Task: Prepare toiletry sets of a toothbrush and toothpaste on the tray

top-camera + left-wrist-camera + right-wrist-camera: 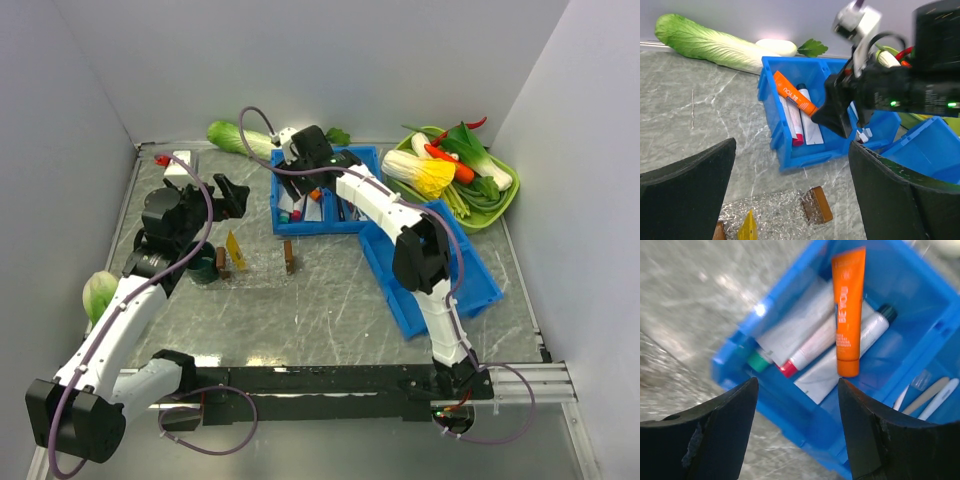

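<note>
Toothpaste tubes lie in the left blue bin [281, 222]: an orange tube [847, 310] on top of white tubes with red and green caps. My right gripper [797, 382] hovers open just above them, nothing between its fingers. Slim white and beige toothbrush handles [927, 396] show in the neighbouring compartment. A yellow toothpaste tube [235, 248] rests on the clear tray [772, 215], a faint frosted patch in front of the bin. My left gripper [792, 145] stands wide open and empty above the tray's far edge, facing the bin [805, 155].
Two small brown blocks [289, 257] [220, 258] sit on the tray. A second blue bin [480, 285] lies at the right. A green dish [500, 210] of vegetables stands at the back right, a cabbage [232, 137] at the back wall, another green vegetable [98, 293] at the left.
</note>
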Available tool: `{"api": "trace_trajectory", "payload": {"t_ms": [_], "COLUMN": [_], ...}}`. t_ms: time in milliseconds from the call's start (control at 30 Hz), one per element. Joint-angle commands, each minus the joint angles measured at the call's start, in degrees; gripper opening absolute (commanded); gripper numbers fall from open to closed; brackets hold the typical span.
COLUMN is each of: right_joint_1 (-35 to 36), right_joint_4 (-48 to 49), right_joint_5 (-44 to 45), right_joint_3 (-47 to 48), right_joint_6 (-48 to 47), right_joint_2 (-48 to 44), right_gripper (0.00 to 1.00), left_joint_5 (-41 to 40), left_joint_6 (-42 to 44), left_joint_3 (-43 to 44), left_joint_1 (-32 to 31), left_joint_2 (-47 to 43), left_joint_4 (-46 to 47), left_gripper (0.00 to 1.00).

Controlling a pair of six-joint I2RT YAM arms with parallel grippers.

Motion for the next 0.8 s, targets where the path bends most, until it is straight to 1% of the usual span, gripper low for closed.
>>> {"api": "trace_trajectory", "payload": {"t_ms": [0, 267, 467, 633, 667, 767], "right_joint_1": [-1.85, -3.44, -3.35, -3.44, -3.35, -3.44], "right_joint_4": [0.91, 1.8, 1.53, 2.76, 2.85, 3.73], "right_joint_5": [-3.59, -3.07, -0.53, 1.15, 2.89, 4.39], "right_joint_3": [2.78, 6.11, 8.14, 8.14, 8.23, 8.32], "right_joint_6": [-4.67, -6.26, -8.45, -9.69, -9.95, -11.0], "right_joint_2": [1.25, 6.88, 11.8, 13.38, 13.73, 14.79], "right_gripper": [0.72, 0.72, 0.73, 0.73, 0.73, 0.73], "left_joint_5": [-1.44, -0.3, 0.05, 0.32, 0.23, 0.32], "left_joint_6": [-0.45, -0.71, -0.71, -0.8, -0.72, -0.71], "left_joint_3": [2.27, 2.18, 2.27, 2.27, 2.18, 2.27], "left_joint_1": [-0.06, -0.06, 0.02, 0.02, 0.02, 0.11], "left_joint_2": [-1.27, -1.45, -1.36, -1.1, -1.18, -1.18], "left_joint_4": [0.79, 1.05, 1.14, 1.14, 1.14, 1.14], "left_gripper": [0.99, 0.99, 0.99, 0.99, 0.99, 0.99]}}
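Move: The orange toothpaste tube lies on top of the others in the blue box's left compartment, its middle about 9 cm ahead of the right hand and 14 cm below, level sideways. Roughly 16 cm below that hand and 4 cm ahead lie the white tubes: red-capped straight ahead, black-capped some 4 cm right, green-capped 3 cm left. From the left hand the orange tube lies about 14 cm ahead, 7 cm right and 26 cm below. The right hand heads down into the left compartment towards the orange tube, sinking about 9 cm and reaching some 4.5 cm forward. It first drops, then eases forward nearly level, then sinks again, rolling around 10 degrees so its left side dips. The fingers stay open, with no contact to be seen. ##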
